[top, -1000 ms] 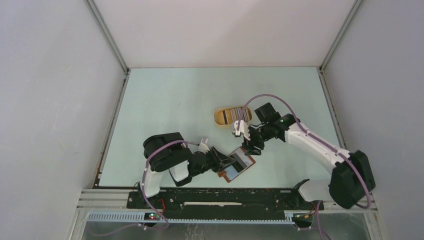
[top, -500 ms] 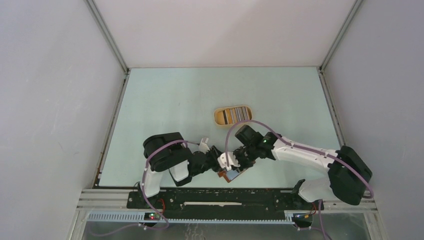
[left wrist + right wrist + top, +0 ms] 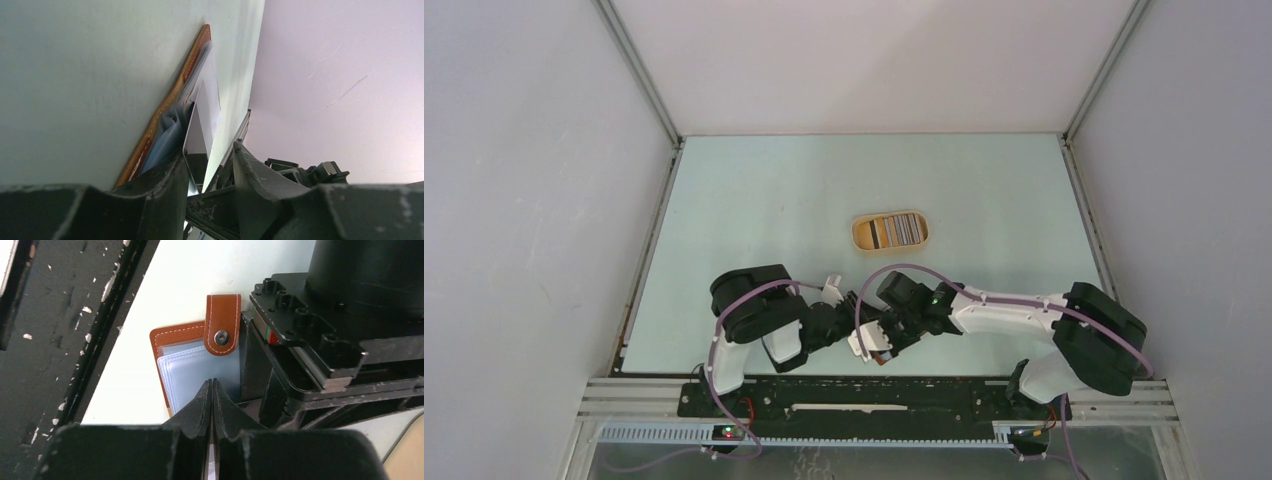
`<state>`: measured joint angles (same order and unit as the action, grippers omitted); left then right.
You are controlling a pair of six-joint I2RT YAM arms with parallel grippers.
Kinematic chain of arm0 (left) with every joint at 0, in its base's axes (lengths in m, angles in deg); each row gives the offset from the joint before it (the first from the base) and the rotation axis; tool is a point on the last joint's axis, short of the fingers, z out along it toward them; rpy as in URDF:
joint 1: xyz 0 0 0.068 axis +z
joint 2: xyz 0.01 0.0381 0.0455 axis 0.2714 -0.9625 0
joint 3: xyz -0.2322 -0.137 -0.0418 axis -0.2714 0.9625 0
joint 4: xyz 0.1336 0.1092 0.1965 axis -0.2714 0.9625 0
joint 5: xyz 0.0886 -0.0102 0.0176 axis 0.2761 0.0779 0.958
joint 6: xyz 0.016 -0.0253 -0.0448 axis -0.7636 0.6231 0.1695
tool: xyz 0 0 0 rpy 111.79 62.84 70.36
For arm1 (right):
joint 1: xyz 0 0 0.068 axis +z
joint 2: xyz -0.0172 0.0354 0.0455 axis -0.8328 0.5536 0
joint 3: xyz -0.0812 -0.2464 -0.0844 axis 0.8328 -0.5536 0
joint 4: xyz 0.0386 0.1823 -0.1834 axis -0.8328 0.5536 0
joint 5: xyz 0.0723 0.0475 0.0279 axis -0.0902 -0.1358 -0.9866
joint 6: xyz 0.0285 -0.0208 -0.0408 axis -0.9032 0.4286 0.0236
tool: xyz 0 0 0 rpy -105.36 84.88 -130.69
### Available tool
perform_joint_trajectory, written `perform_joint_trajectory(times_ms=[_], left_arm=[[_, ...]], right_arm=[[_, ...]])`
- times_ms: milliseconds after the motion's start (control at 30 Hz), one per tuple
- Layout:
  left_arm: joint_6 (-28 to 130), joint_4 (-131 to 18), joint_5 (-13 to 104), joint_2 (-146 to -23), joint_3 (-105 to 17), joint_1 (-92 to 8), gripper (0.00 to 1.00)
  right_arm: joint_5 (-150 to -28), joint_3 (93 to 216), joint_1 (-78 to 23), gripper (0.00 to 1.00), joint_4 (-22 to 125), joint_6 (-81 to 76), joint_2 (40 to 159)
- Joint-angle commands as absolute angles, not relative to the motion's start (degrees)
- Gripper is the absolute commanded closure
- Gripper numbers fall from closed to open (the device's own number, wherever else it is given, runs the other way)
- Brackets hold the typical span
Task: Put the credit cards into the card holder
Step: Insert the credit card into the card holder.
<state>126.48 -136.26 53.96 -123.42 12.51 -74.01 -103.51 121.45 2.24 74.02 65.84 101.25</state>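
The credit cards (image 3: 894, 229) stand as a striped row in the tan tray (image 3: 860, 232) at mid-table. The reddish-brown card holder (image 3: 175, 337) lies open near the front edge, its strap tab (image 3: 222, 325) pointing left and its bluish pockets (image 3: 190, 375) showing. From above, both grippers hide nearly all of the card holder (image 3: 888, 356). My right gripper (image 3: 210, 381) is shut, tips over a bluish pocket, and no card shows beyond them. My left gripper (image 3: 207, 150) is open, straddling a thin glossy leaf of the card holder (image 3: 165, 112) that rests against one finger.
The black base rail (image 3: 864, 395) runs along the near edge, just beside the card holder. My left arm's wrist body (image 3: 325, 340) crowds the right gripper's side. Grey enclosure walls (image 3: 544, 200) ring the table.
My right gripper swung from just below the tray down to the card holder and shut on the way. The left gripper stayed put while its jaws spread wider.
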Motion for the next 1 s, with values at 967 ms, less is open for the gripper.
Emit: perform_joint_trajectory(times_ms=[967], left_arm=[[123.2, -134.38, 54.24, -123.94, 11.83, -73.4, 0.53]], right_arm=[[-96.31, 118.83, -7.55, 0.88, 75.59, 71.69, 96.04]])
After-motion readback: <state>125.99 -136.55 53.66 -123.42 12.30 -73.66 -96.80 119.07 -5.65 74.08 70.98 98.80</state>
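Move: Only 4 cm ahead of the right fingertips and 2 cm to their right lies the mouth of the card holder's clear sleeve, about 1 cm lower, with a card edge there. The strap is some 4 cm to the right hand's left and 1 cm back; the card tray stands about 27 cm ahead, straight out. From the left hand, the sleeve mouth is some 5 cm to the right and 1 cm ahead, slightly below. Sinking half a centimetre at first, the closed right fingers then run low along the clear sleeve, away from the strap, forward and right about 6 cm in all, to the card edge at the sleeve mouth. The wrist tilts some 10 degrees, swinging the fingertips forward. The left hand stays in place, half open, at the sleeve. ##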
